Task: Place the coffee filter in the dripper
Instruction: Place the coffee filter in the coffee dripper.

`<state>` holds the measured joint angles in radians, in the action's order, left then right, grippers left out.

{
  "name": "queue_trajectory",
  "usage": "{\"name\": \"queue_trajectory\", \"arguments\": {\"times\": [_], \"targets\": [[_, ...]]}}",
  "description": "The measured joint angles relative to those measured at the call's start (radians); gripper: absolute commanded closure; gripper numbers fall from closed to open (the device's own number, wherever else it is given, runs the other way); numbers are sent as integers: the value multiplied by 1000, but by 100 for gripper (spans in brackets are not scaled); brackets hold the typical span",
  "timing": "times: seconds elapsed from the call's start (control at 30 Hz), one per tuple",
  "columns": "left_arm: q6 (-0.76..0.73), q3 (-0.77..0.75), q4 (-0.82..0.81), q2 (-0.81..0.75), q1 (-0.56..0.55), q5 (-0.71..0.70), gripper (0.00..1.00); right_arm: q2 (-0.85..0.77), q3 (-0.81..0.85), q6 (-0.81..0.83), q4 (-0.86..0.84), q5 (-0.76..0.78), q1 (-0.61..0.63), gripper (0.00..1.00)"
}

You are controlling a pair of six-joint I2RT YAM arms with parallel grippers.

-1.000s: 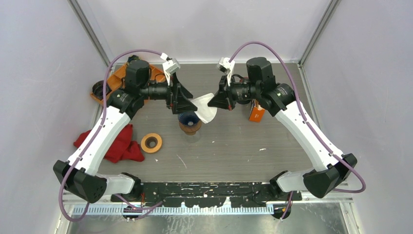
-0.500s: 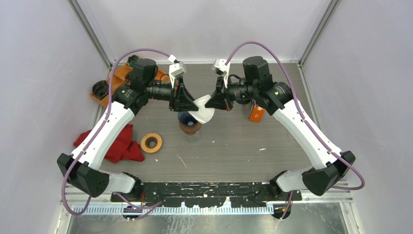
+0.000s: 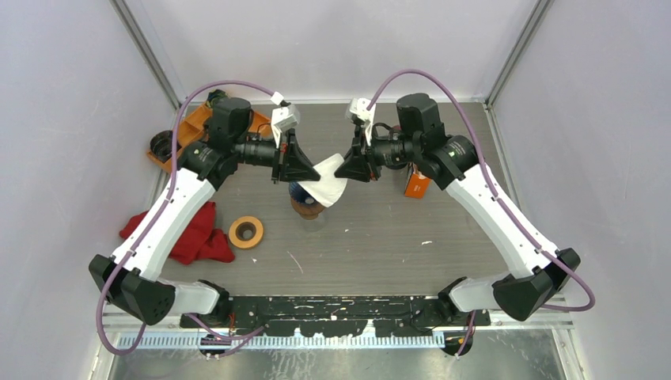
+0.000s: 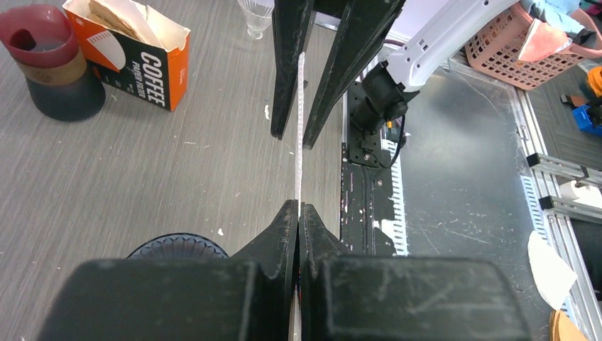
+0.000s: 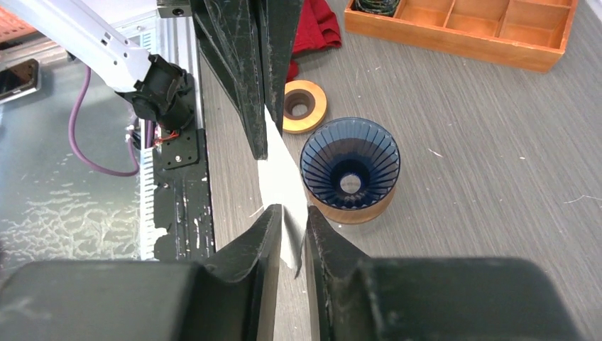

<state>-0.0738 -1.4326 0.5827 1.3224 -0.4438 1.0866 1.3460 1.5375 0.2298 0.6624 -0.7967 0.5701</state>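
A white coffee filter [image 3: 327,184] hangs in the air between both grippers, partly over the blue ribbed dripper [image 3: 305,204] on its wooden base. My left gripper [image 4: 299,206] is shut on the filter [image 4: 299,142], which shows edge-on as a thin white line. My right gripper [image 5: 287,209] faces it from the other side with its jaws slightly apart. The filter's edge [image 5: 280,181] sits loose in that gap. In the right wrist view the dripper [image 5: 350,167] stands just right of the filter, its cone unoccupied.
An orange coffee filter box [image 4: 135,53] and a dark red carafe [image 4: 50,64] stand on the right of the table. On the left are a wooden tray [image 3: 198,127], a red cloth [image 3: 190,233] and a wooden ring [image 3: 246,232].
My left gripper has closed on the filter. My right gripper's jaws have parted a little. The filter has shifted slightly left, over the dripper.
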Motion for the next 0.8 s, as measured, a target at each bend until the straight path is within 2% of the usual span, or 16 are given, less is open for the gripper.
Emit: {"name": "queue_trajectory", "arguments": {"times": [0.1,0.33,0.53,0.8], "targets": [[-18,5,8,-6,0,-4,100,-19,-6,9,5,10,-6,67],[-48,21,27,-10,0,-16,100,-98,-32,21,3,26,-71,60],[-57,56,28,-30,0,-24,100,-146,-87,-18,-49,32,-169,58],[-19,95,-32,-75,0,-17,100,-135,-133,-46,-75,17,-178,57]]}}
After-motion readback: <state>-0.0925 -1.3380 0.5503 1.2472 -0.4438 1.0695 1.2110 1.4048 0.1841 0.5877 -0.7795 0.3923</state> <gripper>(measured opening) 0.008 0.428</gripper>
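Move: The left hand pinches the coffee filter's near edge; the dripper lies about 9 cm ahead of it, 4 cm left and 24 cm below. Some 23 cm to its left and 1 cm ahead is the tape roll, on the table. From the right hand, at the filter's other side, the dripper is about 7 cm ahead, 9 cm left and 24 cm down; the filter box stands 13 cm ahead and 24 cm right. The right hand opens off the filter, withdrawing about 6 cm right and 2.5 forward; the left keeps pinching. ##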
